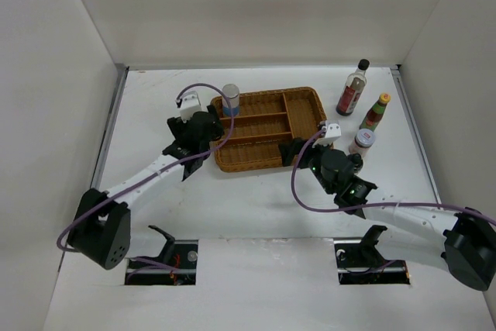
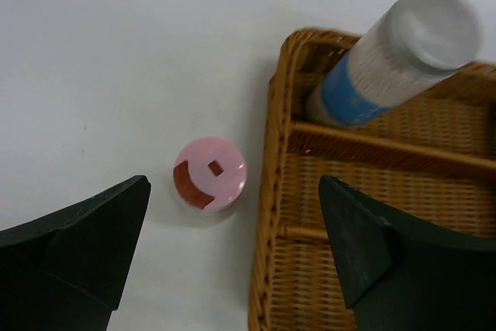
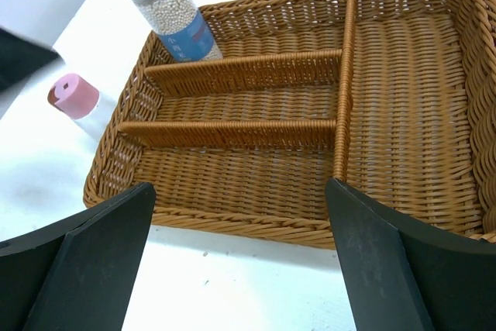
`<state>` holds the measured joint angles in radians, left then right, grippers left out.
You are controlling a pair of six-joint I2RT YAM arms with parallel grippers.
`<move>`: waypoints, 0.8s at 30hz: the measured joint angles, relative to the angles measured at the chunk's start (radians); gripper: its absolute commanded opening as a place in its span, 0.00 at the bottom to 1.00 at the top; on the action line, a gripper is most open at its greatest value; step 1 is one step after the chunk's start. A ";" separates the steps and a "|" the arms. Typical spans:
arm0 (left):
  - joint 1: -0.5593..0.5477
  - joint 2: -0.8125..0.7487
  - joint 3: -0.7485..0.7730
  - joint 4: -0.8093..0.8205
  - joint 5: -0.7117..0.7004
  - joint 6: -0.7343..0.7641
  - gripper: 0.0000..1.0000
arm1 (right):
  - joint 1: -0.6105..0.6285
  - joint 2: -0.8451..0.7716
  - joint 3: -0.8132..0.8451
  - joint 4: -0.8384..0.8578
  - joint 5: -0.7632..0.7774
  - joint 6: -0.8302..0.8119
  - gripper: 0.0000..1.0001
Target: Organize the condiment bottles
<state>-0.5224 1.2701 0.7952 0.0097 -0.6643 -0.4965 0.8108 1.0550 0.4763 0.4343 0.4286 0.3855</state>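
Observation:
A silver-lidded jar [image 1: 231, 101] with white beads and a blue label stands in the back-left compartment of the wicker tray [image 1: 267, 167]. My left gripper [image 1: 208, 125] hovers open at the tray's left rim [image 2: 271, 191]. Below it, a pink-capped bottle [image 2: 209, 174] stands on the table just outside the tray, with the jar [image 2: 395, 60] beyond. My right gripper [image 1: 299, 151] is open at the tray's front edge [image 3: 245, 223], with nothing between its fingers. It faces the jar [image 3: 170, 13] and the pink-capped bottle [image 3: 74, 96]. A dark-sauce bottle [image 1: 353, 88], a yellow-capped bottle [image 1: 375, 112] and a short silver-lidded jar [image 1: 361, 141] stand right of the tray.
White walls enclose the table on the left, back and right. The tray's other compartments hold nothing. The three bottles on the right stand close behind my right arm's wrist.

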 measured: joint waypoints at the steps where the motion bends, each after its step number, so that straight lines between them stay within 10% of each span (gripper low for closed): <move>1: 0.008 0.025 -0.013 -0.001 0.004 -0.008 0.88 | 0.000 0.000 0.000 0.000 0.000 0.000 0.98; 11: 0.076 0.174 -0.024 0.054 0.020 -0.051 0.81 | 0.000 0.029 0.000 0.000 0.000 0.000 0.94; 18: 0.094 0.231 -0.024 0.102 0.033 -0.059 0.55 | 0.043 -0.044 -0.002 0.002 -0.005 -0.021 0.63; 24: 0.086 0.191 -0.054 0.160 0.019 -0.054 0.37 | 0.171 -0.321 -0.039 0.039 -0.049 -0.089 0.65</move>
<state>-0.4366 1.4612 0.7410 0.1699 -0.6449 -0.5503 0.9817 0.7341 0.4370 0.4736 0.3798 0.2962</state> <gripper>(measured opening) 0.471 0.636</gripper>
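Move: The pink-capped bottle stands about 2 cm ahead of the left gripper and 2 cm to its left, its middle some 9 cm below. The blue-labelled jar in the tray is roughly 12 cm ahead, 9 cm right and 5 cm down; the wicker tray's middle is about 21 cm right, 4 cm ahead and 12 cm down. From the right gripper the bottle lies about 34 cm left, 10 cm ahead and 10 cm down. Bring the open left gripper down nearly 8 cm, easing slightly forward and left so the fingers straddle the pink-capped bottle just outside the tray's left side, then pinch it near the cap and start back up about 1.5 cm. Late on, pull the empty right gripper up 9 cm and back 7, away from the tray, pitching it up, turning it counter-clockwise and partly closing its fingers. ##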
